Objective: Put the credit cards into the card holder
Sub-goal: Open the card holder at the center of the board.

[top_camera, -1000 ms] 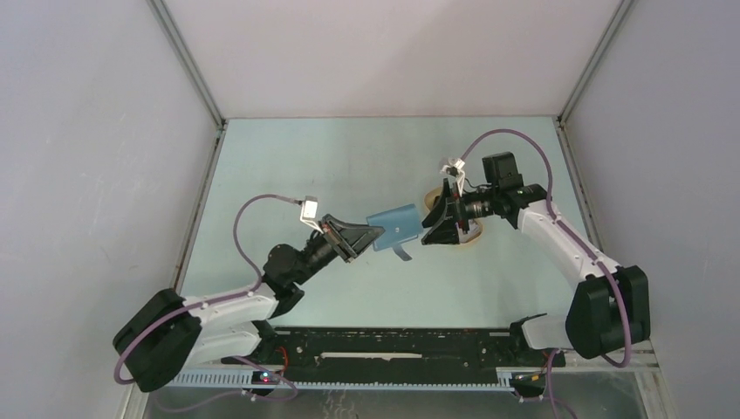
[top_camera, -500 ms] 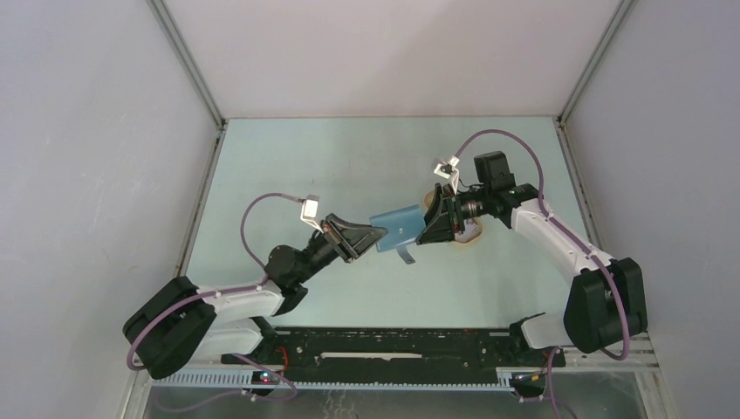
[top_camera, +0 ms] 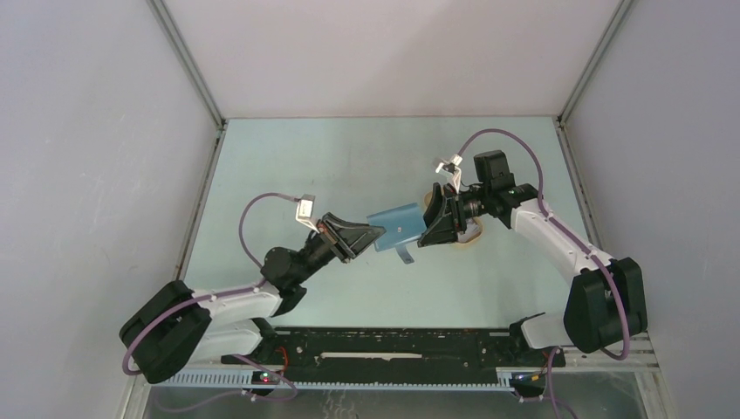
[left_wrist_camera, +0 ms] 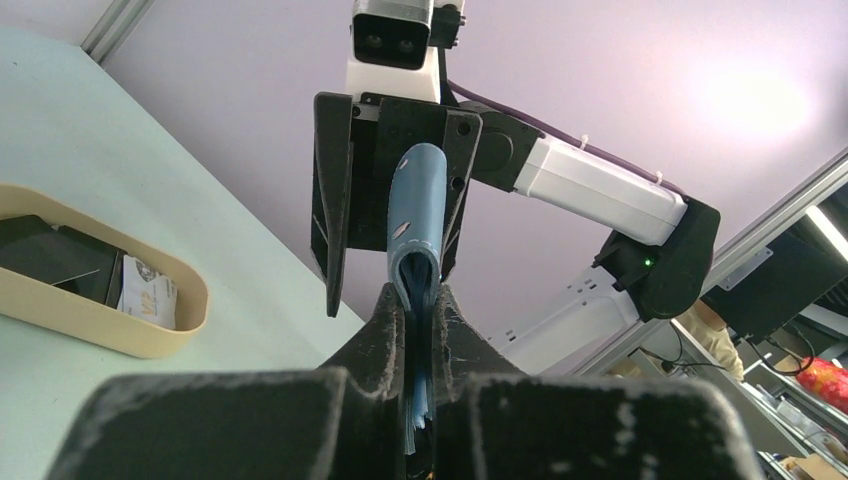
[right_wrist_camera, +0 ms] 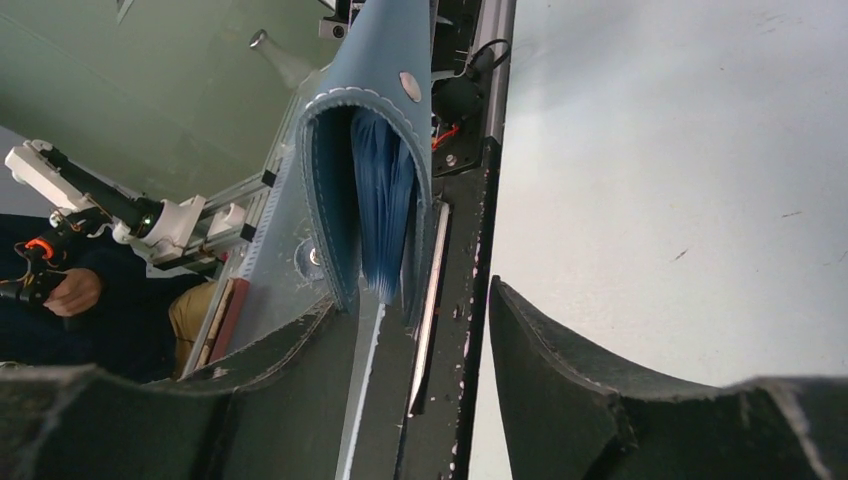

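The teal-blue card holder (top_camera: 394,226) hangs above the table, with my left gripper (top_camera: 373,232) shut on its left end. In the left wrist view the card holder (left_wrist_camera: 417,215) stands up from between my pads. My right gripper (top_camera: 425,234) is at its other end, jaws open and straddling its gaping edge (right_wrist_camera: 365,150). No credit card sticks out of the holder between those jaws, and neither jaw visibly presses it. Credit cards, one dark (left_wrist_camera: 50,255) and one whitish (left_wrist_camera: 145,290), lie in the tray.
The beige oval tray (top_camera: 472,237) sits on the table right under my right gripper; the left wrist view shows its rim (left_wrist_camera: 100,335). Grey walls close the back and both sides. A black rail (top_camera: 393,345) runs along the near edge between the arm bases.
My right gripper has stayed at the card holder's right end. The left gripper still holds the card holder, barely shifted.
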Robot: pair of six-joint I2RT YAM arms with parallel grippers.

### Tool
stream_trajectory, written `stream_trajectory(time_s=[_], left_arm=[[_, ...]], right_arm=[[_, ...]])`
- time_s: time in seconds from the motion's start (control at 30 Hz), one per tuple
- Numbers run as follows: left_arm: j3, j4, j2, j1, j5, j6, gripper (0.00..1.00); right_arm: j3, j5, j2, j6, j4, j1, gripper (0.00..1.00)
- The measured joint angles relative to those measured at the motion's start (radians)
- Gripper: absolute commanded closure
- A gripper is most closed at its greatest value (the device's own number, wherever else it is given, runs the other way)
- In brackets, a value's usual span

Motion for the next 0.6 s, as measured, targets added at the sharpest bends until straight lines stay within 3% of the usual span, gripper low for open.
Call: stream_trajectory(time_s=[0.4, 0.5, 0.6], left_arm=[[0.0, 0.001, -0.006, 0.0, 0.0, -0.006, 1.0], [0.0, 0.001, -0.006, 0.0, 0.0, -0.006, 1.0], [0.0, 0.002, -0.006, 0.0, 0.0, -0.006, 1.0]], right_arm=[[0.0, -0.025, 0.0, 0.033, 0.029, 0.009, 0.64], [0.0, -0.036, 0.0, 0.043, 0.035, 0.02, 0.63], [0.0, -0.046, 0.0, 0.049, 0.045, 0.026, 0.53]])
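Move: My left hand already pinches the card holder by one end: the holder's middle is about 4 cm to that hand's right, 1 cm ahead and 1 cm higher. From my right hand the middle lies some 5 cm left, 1 cm back and 3 cm up, its gaping lower edges close to my open fingertips. The tray of cards is on the table, some 13 cm right of my right hand, 14 cm ahead and 22 cm below. I hold my left hand still, its pinch on the card holder unchanged. My right hand eases about 1 cm back and about as much up, drifting slightly left and turning only a few degrees, to bring the two cover edges between its fingers, while those fingers draw in from over half open to roughly two-fifths, still not shut. ##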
